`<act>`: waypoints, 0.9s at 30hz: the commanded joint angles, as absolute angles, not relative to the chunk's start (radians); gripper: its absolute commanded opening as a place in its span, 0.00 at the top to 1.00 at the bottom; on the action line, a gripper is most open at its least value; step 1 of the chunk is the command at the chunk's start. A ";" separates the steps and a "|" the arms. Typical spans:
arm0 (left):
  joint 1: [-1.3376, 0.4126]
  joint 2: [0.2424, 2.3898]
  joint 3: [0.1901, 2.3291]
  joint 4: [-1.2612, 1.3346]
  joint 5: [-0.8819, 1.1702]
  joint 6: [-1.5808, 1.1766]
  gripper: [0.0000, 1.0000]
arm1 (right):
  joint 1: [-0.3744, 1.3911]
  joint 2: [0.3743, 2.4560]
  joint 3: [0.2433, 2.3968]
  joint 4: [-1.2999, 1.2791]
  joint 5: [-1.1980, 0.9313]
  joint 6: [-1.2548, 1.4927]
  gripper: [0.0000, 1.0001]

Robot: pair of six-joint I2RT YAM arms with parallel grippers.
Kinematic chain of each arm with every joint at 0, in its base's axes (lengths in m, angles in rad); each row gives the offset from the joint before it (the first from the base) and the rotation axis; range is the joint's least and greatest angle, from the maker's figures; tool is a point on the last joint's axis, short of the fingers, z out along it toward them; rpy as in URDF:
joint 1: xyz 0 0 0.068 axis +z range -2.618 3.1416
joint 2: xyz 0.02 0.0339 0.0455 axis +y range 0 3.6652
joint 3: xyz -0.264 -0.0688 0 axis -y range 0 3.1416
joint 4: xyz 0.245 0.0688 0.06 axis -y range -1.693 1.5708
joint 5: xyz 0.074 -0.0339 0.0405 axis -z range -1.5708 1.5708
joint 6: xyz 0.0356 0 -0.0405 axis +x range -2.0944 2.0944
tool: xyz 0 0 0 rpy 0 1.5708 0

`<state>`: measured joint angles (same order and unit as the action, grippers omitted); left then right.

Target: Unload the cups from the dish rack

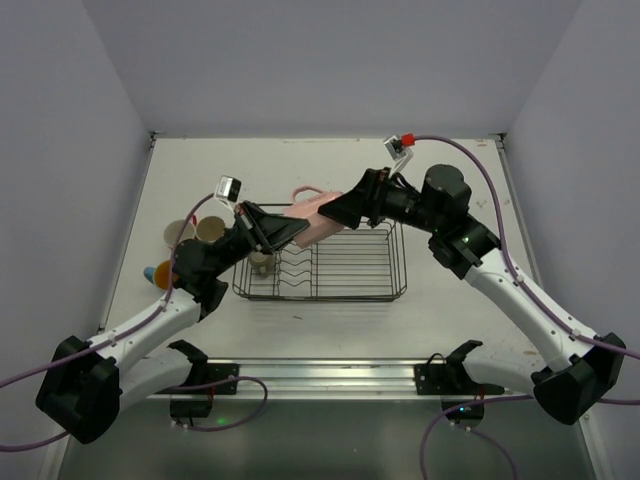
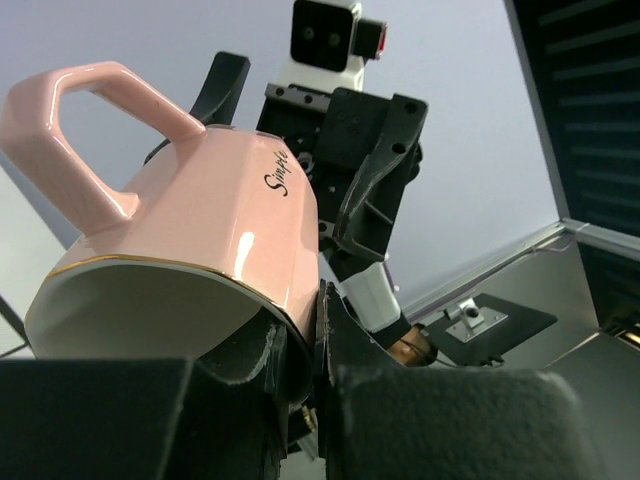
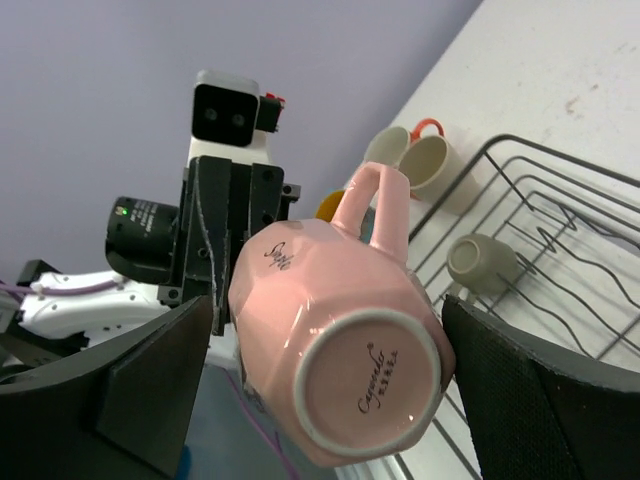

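Observation:
A pink cup (image 1: pixel 318 218) hangs on its side over the middle of the back edge of the black wire dish rack (image 1: pixel 320 297), between the two grippers. My left gripper (image 1: pixel 290 232) is shut on its rim (image 2: pixel 318 310), one finger inside the cup (image 2: pixel 200 210) and one outside. My right gripper (image 1: pixel 335 212) is open, its pads (image 3: pixel 160 380) standing either side of the cup's base (image 3: pixel 340 340). A small olive-grey cup (image 1: pixel 261 262) lies in the rack's left end (image 3: pixel 480 262).
Other cups stand on the table left of the rack: a beige one (image 1: pixel 210 229), one beside it (image 1: pixel 178 233), and an orange one (image 1: pixel 163 272) nearer the front. The rack's upright dividers (image 1: pixel 300 268) stand just below the grippers.

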<state>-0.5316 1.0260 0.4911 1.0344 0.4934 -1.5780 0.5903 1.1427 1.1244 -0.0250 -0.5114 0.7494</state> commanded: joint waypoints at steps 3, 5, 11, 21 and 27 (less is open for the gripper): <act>-0.546 1.032 0.526 1.019 0.575 -1.516 1.00 | 0.588 1.128 1.175 -0.055 -0.503 0.687 0.01; -0.548 1.023 0.520 1.019 0.581 -1.517 1.00 | 0.577 1.115 1.167 -0.055 -0.497 0.684 0.01; -0.538 0.964 0.544 0.830 0.603 -1.447 1.00 | 0.535 1.072 1.195 -0.176 -0.389 0.652 0.01; -0.263 0.839 0.935 -0.082 0.637 -0.912 1.00 | 0.514 0.971 1.213 -0.386 -0.186 0.526 0.01; -0.195 0.931 1.219 -0.584 0.395 -0.617 1.00 | 0.514 0.945 1.198 -0.419 -0.189 0.511 0.01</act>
<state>-0.2081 0.9146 1.0817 -0.3115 0.4892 -0.8436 0.5163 0.9577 1.1812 -0.3866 -0.2169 0.5476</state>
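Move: The left hand holds the pink mug by its rim, high above the rack. The beige cup, nearest of the unloaded cups, lies about 24 cm to its left, 15 cm ahead and 31 cm below; the orange cup is some 8 cm left of the beige one. The blue cup is 32 cm left of the hand and level with it. From the right hand, the pink mug sits between the already open fingers, and the green cup in the rack is about 20 cm left and 3 cm ahead. Keep the left fingers pinched on the pink mug's rim and lower it about 5 cm, then sweep it forward and left towards the unloaded cups, climbing again and rolling the upward-tilted fingers down and round to point more forward. Draw the open right hand some 8 cm right, clear of the mug, turning it about 20 degrees clockwise. ##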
